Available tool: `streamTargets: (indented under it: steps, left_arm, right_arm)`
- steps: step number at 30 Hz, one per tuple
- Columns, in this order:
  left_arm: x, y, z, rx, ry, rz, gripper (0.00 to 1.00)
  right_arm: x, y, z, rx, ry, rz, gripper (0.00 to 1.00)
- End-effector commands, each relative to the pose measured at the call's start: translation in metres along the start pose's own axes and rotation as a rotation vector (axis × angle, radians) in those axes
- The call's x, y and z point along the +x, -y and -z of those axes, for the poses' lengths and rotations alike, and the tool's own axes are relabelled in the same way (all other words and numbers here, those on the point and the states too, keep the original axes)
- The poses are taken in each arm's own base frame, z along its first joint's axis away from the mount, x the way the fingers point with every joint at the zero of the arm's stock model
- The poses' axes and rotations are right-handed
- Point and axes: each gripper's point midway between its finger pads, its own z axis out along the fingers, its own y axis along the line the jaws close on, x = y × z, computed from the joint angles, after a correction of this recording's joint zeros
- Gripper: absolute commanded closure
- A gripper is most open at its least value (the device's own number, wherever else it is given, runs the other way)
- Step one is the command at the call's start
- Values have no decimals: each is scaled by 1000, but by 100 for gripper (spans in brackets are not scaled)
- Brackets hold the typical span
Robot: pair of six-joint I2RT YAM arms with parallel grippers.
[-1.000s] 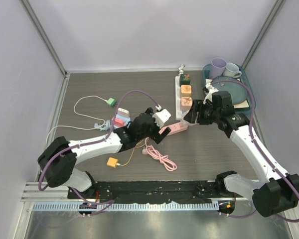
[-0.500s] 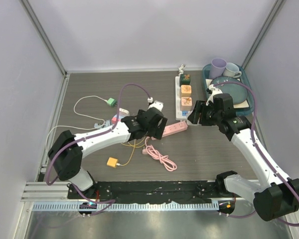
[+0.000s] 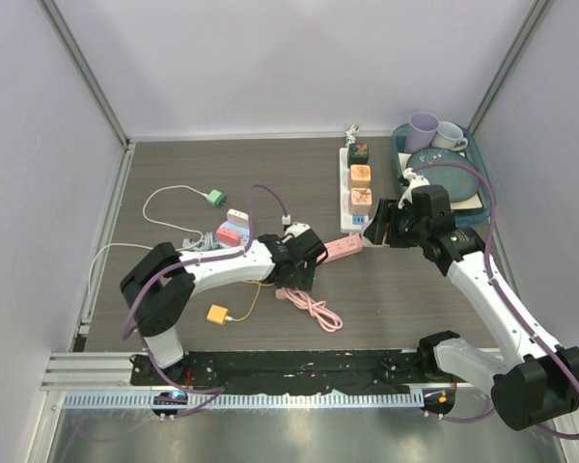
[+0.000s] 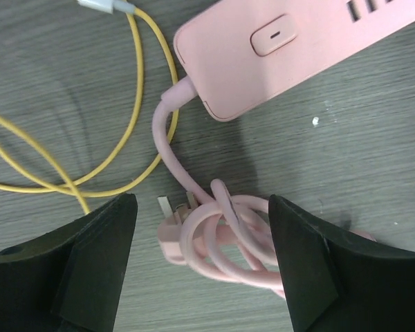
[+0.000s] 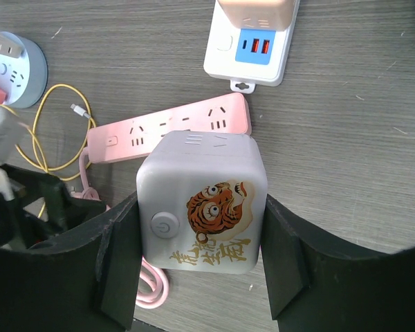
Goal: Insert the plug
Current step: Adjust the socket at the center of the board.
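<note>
The pink plug [image 4: 171, 235] lies flat on the table, its prongs pointing up-left, tangled in the coil of its pink cord [image 4: 228, 242]. The cord runs to the pink power strip [image 4: 277, 48] [image 3: 336, 249]. My left gripper [image 4: 200, 207] [image 3: 294, 268] hangs open just above the plug and coil, one finger on each side, touching neither. My right gripper [image 5: 200, 207] [image 3: 381, 224] is shut on a white cube socket [image 5: 200, 200] with a tiger picture, held above the right end of the pink strip [image 5: 173, 128].
A white power strip [image 3: 357, 183] with several adaptors lies behind the right gripper. A teal tray [image 3: 478, 169] of cups and a plate stands at the back right. A round socket [image 3: 230, 231], a green plug [image 3: 215, 198] and a yellow cable [image 4: 142, 83] lie to the left.
My left gripper has swung toward the near side and come down over the pink cord coil, its jaws narrowing a little. The right arm has barely moved.
</note>
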Motion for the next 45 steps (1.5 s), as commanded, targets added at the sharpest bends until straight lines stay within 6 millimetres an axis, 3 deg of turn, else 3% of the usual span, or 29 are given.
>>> streamTargets:
  steps: [1, 5, 8, 9, 12, 20, 28, 32, 36, 39, 45]
  left_arm:
    - [4, 15, -11, 28, -50, 33, 22]
    - [8, 21, -11, 52, -79, 24, 39]
    - [8, 23, -5, 70, -82, -2, 66]
    - [6, 25, -1, 81, -77, -30, 80]
    - [3, 31, 11, 102, -59, -119, 97]
    - [3, 30, 41, 221, -62, -645, 100]
    - [21, 43, 69, 388, -26, -946, 100]
    - [44, 65, 95, 540, -13, -1074, 100]
    - [73, 61, 91, 521, -54, -1201, 100]
    - [66, 48, 81, 435, -17, -1209, 100]
    - [10, 12, 53, 284, 97, -1153, 89]
  right_arm:
    - [-21, -7, 11, -26, 98, 31, 99]
    - [-20, -4, 13, -13, 105, 39, 99]
    - [-23, -2, 15, 1, 121, 40, 99]
    - [-24, -1, 16, 3, 128, 42, 99]
    - [-26, 3, 18, 26, 144, 46, 99]
    - [-31, 12, 27, 75, 187, 49, 99]
    - [-31, 24, 30, 144, 205, 47, 99]
    - [-31, 25, 30, 150, 205, 47, 99]
    - [-30, 25, 28, 149, 195, 48, 99]
    - [-28, 23, 25, 132, 182, 52, 99]
    - [-22, 13, 19, 72, 142, 72, 99]
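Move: The coiled pink cable lies just under the left hand's open fingers, its near end almost beneath them and its middle about 4 cm back, 4 cm to the right and 3 cm below. The pink power strip's middle is some 7 cm ahead and 7 cm to the right; the yellow cube is about 6 cm back and 14 cm to the left. From the right hand, the pink cable's middle lies roughly 15 cm back, 9 cm left and 15 cm below. The left hand sinks about 2 cm and shuts its fingers on the near end of the pink cable coil, then hauls the cable back towards the base some 10 cm and a little right, rising as it goes and turning the wrist about 70 degrees counter-clockwise, before dipping and swinging back left and slightly forward with the cable still pinched. The right hand keeps its grip on the white cube and eases about 3 cm right and slightly up, away from the pink strip. ##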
